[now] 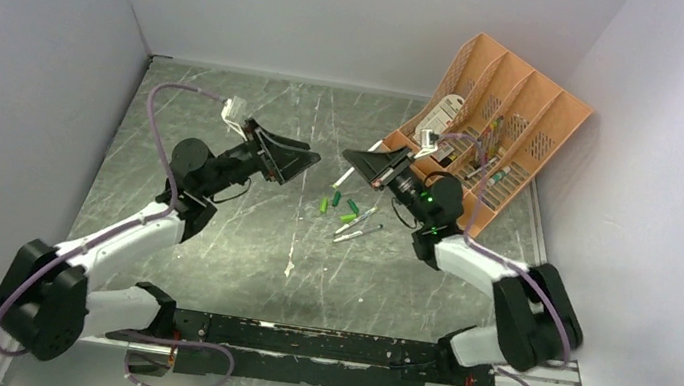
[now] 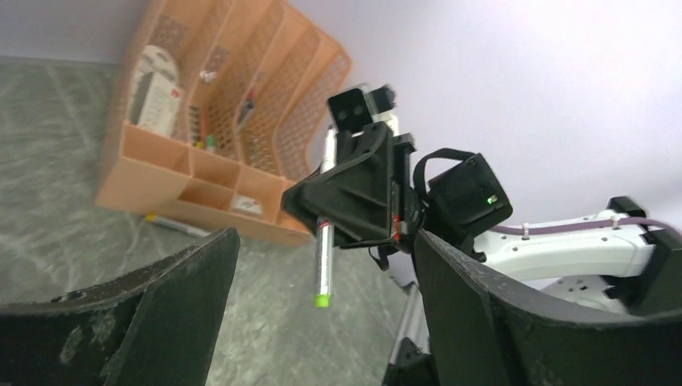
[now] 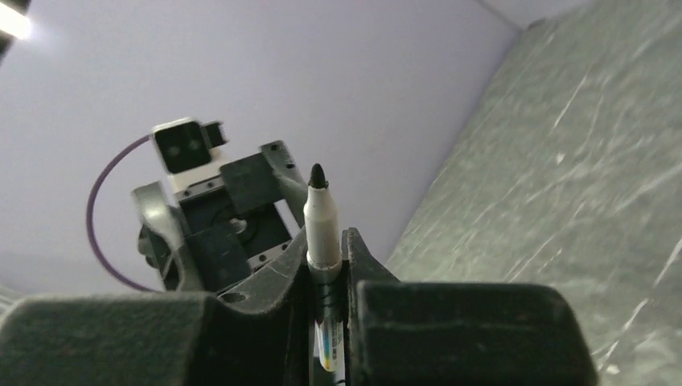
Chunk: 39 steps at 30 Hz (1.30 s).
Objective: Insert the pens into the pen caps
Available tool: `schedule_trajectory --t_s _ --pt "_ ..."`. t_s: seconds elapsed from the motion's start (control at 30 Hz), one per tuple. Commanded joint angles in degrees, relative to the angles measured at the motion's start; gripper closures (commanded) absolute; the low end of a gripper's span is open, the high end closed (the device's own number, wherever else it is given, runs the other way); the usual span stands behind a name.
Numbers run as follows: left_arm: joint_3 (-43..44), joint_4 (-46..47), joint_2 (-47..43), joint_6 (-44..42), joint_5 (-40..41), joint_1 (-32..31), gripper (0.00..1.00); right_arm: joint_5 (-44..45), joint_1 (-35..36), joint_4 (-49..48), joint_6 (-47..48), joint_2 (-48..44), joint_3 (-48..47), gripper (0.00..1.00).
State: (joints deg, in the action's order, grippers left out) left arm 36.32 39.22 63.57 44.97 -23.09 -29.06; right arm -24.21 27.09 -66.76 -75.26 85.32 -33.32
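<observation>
My right gripper [image 1: 358,163] is shut on a pale pen [image 1: 341,180] and holds it above the table. In the right wrist view the pen [image 3: 320,217] stands between the shut fingers [image 3: 326,241], dark tip up. In the left wrist view the same pen [image 2: 324,261] hangs from the right gripper, green end down. My left gripper [image 1: 305,161] faces it, open and empty, its fingers [image 2: 161,310] wide apart. Four green caps [image 1: 337,199] lie on the table between the grippers. Two more pens [image 1: 357,221] lie just to the right of the caps.
An orange organizer [image 1: 505,115] with mixed stationery stands at the back right, close behind the right gripper; it also shows in the left wrist view [image 2: 153,165]. A thin pen-like item [image 2: 178,226] lies at its front. Grey walls enclose the table.
</observation>
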Motion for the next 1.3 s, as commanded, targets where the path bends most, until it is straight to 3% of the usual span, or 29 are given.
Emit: schedule_trajectory --t_s 0.0,0.1,0.17,0.4,0.73,0.93,1.0,1.07,1.2,1.23,1.27 --pt "-2.7 30.2 6.4 19.2 -18.6 4.3 0.13 3.1 0.6 21.4 24.4 -11.0 -1.8 1.0" --pt "-2.6 38.2 11.0 23.6 -21.8 4.2 0.12 2.4 0.7 25.3 30.6 -16.0 -1.7 1.0" --pt "-1.8 38.8 11.9 22.7 -23.6 3.2 0.09 1.0 0.8 26.9 32.1 -17.5 -2.0 1.0" --pt "2.4 20.0 9.9 7.2 -23.6 -3.4 0.09 1.4 5.1 32.5 36.9 -20.5 -5.5 1.0" --pt "2.6 14.9 11.2 3.1 -19.6 -4.8 0.07 -1.1 6.0 29.6 35.1 -21.3 -6.5 1.0" --pt "4.9 16.5 14.6 3.8 -24.6 -6.2 0.13 -1.3 6.3 29.6 35.1 -21.0 -7.5 1.0" --pt "5.1 17.8 15.7 4.2 -24.7 -7.2 0.2 -1.4 6.4 29.2 34.9 -20.5 -7.9 1.0" --pt "5.1 18.8 16.6 4.5 -24.6 -8.0 0.34 -1.5 6.4 28.9 34.7 -20.0 -7.9 1.0" --pt "5.0 20.4 17.5 6.5 -24.8 -8.2 0.85 -2.2 6.4 27.6 33.6 -19.6 -7.2 1.0" --pt "5.0 20.4 17.4 6.6 -24.7 -8.3 0.92 -2.3 6.4 27.6 33.5 -19.7 -7.1 1.0" --pt "5.1 20.3 17.3 6.5 -24.7 -8.2 0.93 -2.2 6.5 27.9 33.5 -19.9 -6.9 1.0"
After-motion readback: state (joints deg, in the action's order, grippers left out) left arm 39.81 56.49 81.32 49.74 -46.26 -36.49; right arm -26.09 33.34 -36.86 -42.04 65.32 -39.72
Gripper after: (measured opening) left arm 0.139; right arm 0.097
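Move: The pen stands nib-up in the right hand's closed fingers, its middle about 9 cm to the right of the open left hand, 3 cm farther out and 6 cm lower. From the right hand, the left hand is some 9 cm left, 3 cm back and 4 cm higher. On the table roughly 30 cm below the left hand, the light green cap lies about 14 cm ahead and 7 cm right, and the two loose pens 11 cm ahead and 15 cm right. The open left hand travels some 8 cm to its right and 6 cm back, turning about 30 degrees clockwise, then sinks over the last stretch by about 3 cm and shuts its fingers around the pen's lower, green-ended part, just under the right fingers. The right hand keeps its grip on the pen and draws it back and up by about 5 cm each, rolling about its finger line early on, then nearly holds still to present the pen's lower end. ##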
